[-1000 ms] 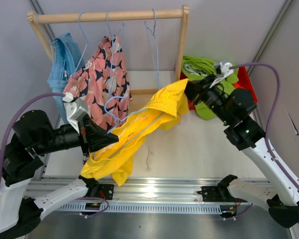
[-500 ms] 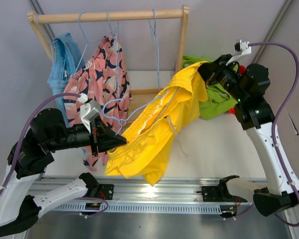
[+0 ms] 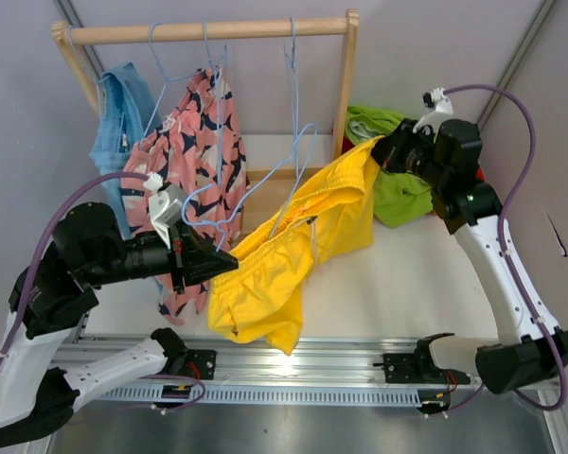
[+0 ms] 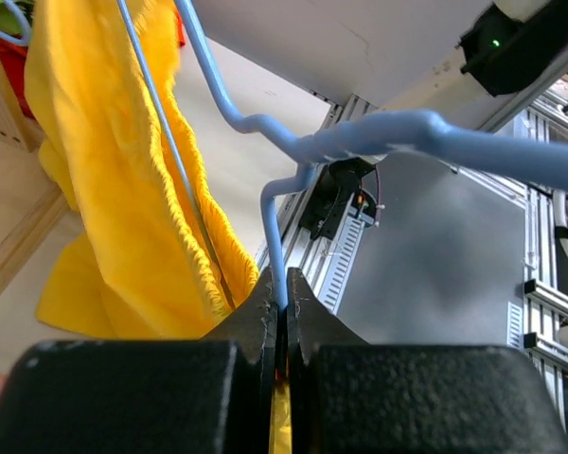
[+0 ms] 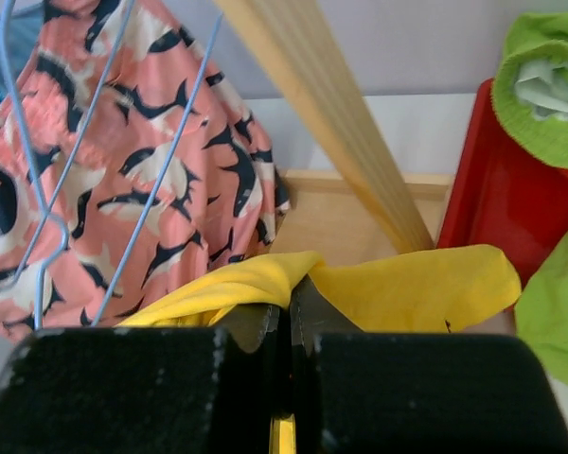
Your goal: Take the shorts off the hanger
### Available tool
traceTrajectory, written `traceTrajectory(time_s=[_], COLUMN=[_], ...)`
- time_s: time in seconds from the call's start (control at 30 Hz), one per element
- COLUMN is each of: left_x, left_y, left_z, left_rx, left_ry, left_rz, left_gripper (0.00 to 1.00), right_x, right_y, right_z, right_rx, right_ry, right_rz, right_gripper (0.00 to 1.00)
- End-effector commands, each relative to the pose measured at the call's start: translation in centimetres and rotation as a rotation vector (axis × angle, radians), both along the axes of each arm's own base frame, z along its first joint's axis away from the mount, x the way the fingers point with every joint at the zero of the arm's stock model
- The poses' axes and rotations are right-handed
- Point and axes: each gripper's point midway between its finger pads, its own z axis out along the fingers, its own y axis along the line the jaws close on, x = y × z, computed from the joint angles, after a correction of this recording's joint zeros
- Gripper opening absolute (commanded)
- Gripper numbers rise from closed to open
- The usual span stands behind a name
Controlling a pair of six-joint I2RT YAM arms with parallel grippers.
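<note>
The yellow shorts [image 3: 298, 251] hang stretched between my two grippers above the table. My left gripper [image 3: 229, 268] is shut on the wire of a light blue hanger [image 3: 256, 184], seen clamped between the jaws in the left wrist view [image 4: 282, 298]. The hanger [image 4: 379, 142] runs beside the yellow fabric [image 4: 123, 189]. My right gripper [image 3: 379, 151] is shut on the shorts' upper corner [image 5: 407, 284] next to the rack post. Pink whale-print shorts [image 3: 194, 142] and light blue shorts [image 3: 118, 118] hang on the rack. Lime green shorts [image 3: 402, 194] lie at the right. Orange shorts are not visible.
The wooden rack's rail [image 3: 208, 31] and right post [image 3: 346, 90] stand at the back, with an empty hanger [image 3: 293, 85] on the rail. A red bin [image 5: 511, 189] under the green shorts sits just right of the post [image 5: 331, 123]. The metal rail [image 3: 293, 364] runs along the near edge.
My right gripper swung back and to the right with the shorts' corner, ending lower. The yellow shorts slid lower along the hanger, baring more wire. My left gripper shifted a little right.
</note>
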Motion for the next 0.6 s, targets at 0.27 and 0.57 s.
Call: traceTrajectory(time_s=[0.27, 0.57], left_x=[5.1, 7.3], left_y=[2.0, 3.1], left_z=[8.8, 4.7], left_rx=[-0.241, -0.103], left_ry=[-0.157, -0.077], left_rz=[0.337, 0.476], left_gripper=[0.00, 0.00], right_x=[-24.5, -18.3], right_y=[11.5, 5.0], right_z=[3.4, 9.5], right_rx=[0.136, -0.156], right_ry=[-0.265, -0.337], right_rz=[0.727, 0.001], right_gripper=[0.00, 0.00])
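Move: Stretched between the two hands, the yellow shorts have their middle about 18 cm back, 19 cm to the left and 7 cm below the right hand that grips their far end. Beyond that hand the red bin lies some 14 cm ahead, 9 cm right and 25 cm down; the rack's right post is roughly 10 cm ahead and 8 cm left, at its height. From the left hand, holding the hanger, the yellow shorts' middle is about 8 cm ahead, 14 cm right and 8 cm below. Yanking the yellow shorts, the shut right hand sweeps fast about 28 cm back towards the base and less far left, away from the bin, turning some 40 degrees counter-clockwise, then starts forward again and turns part-way back. The left hand keeps its pinch on the hanger's neck and carries it forward and up, turning counter-clockwise. ##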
